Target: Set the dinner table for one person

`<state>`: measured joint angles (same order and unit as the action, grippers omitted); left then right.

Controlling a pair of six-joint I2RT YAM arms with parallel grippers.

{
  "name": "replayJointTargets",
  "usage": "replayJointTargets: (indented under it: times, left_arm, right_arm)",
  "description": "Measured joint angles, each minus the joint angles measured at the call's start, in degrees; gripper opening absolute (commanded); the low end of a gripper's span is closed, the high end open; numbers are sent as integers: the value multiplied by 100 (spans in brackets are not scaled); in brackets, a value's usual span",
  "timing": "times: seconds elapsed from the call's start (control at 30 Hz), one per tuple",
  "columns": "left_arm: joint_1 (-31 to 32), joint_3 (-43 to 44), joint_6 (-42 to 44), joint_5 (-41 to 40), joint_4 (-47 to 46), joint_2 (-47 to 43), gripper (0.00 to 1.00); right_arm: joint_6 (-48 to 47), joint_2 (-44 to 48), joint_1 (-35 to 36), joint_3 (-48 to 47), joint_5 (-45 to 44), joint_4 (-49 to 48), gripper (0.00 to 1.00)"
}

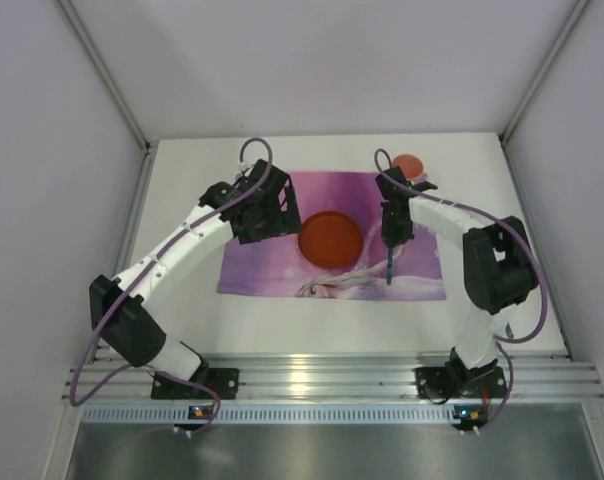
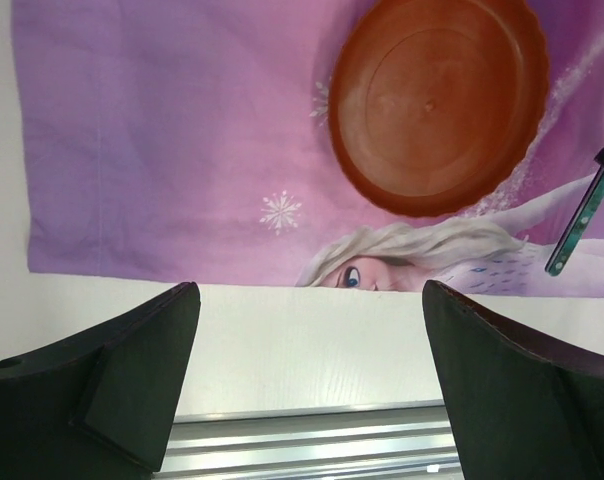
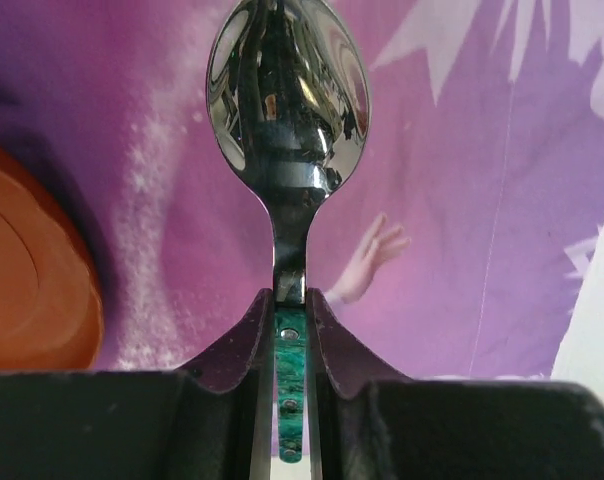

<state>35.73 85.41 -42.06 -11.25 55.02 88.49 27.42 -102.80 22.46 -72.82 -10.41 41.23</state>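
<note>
The white dinner table carries a purple princess-print placemat with an orange plate at its middle. My right gripper hovers over the mat just right of the plate, shut on a spoon with a teal handle. In the right wrist view the fingers clamp the handle's top, and the shiny bowl sticks out beyond my gripper. My left gripper is open and empty above the mat's left part; its own view shows it over the mat's near edge, with the plate beyond.
A small orange round thing sits at the back right, partly hidden by the right arm. A metal rail runs along the table's near edge. Grey walls close in the back and both sides.
</note>
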Motion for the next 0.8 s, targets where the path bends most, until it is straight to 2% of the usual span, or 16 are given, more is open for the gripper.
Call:
replayJointTargets:
  times: [0.13,0.17,0.2,0.27,0.3,0.33,0.37,0.5,0.63,0.8]
  left_arm:
    - [0,-365,-114,-162,85,-437,98]
    - [0,-433,-138,-186,83,-509,98]
    - [0,-516,-160,-216,101,-599,98]
    - [0,-612,-184,-262,125,-702,98]
    - [0,-629,-188,-280,136,-721,98]
    - [0,-640,-199,-308,153,-730,98]
    - [0,-643,-199,-326,160,-730,98]
    - [0,-647,-199,-343,162,-730,98]
    - [0,-673,-223,-286,160,-737,96]
    - [11,-1054,-396,-164,142,-977,95]
  right_arm:
    - [-140,-328,20,-323,-46,-111,0]
    - [-173,-389,20,-417,-66,-162,4]
    - [-192,-442,20,-494,-92,-184,27]
    - [-221,-555,20,-649,-160,-254,58]
    - [-221,-577,20,-684,-197,-284,81]
    - [-238,-581,20,-688,-247,-315,90]
    - [-264,-579,20,-688,-304,-304,95]
    - [-273,-369,-26,-533,-627,-190,98]
    - [-24,601,-315,168,-739,37,97]
    - [317,2133,-1552,1237,-763,273,98]
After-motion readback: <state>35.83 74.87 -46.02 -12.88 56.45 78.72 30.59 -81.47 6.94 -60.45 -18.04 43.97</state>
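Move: The spoon, still held at the top of its handle by the right hand, is bound for the placemat strip right of the plate: about 2 cm ahead, 1 cm left and 3 cm below that hand. The plate lies 15 cm left and 1 cm ahead, the cup 14 cm ahead and 4 cm right, the fork some 13 cm back and 23 cm right. From the left hand the spoon's spot is about 23 cm right, 6 cm ahead and 17 cm below. The spoon is carried low and level about 4 cm forward beside the plate, and the right fingers open wide to let go of it just over the placemat. The emptied hand then swings right some 13 cm, back 8 cm and up 5 cm towards the fork, turning about 20 degrees clockwise. The left hand, open and empty, draws back 4 cm and left 3 cm, away from the plate. ##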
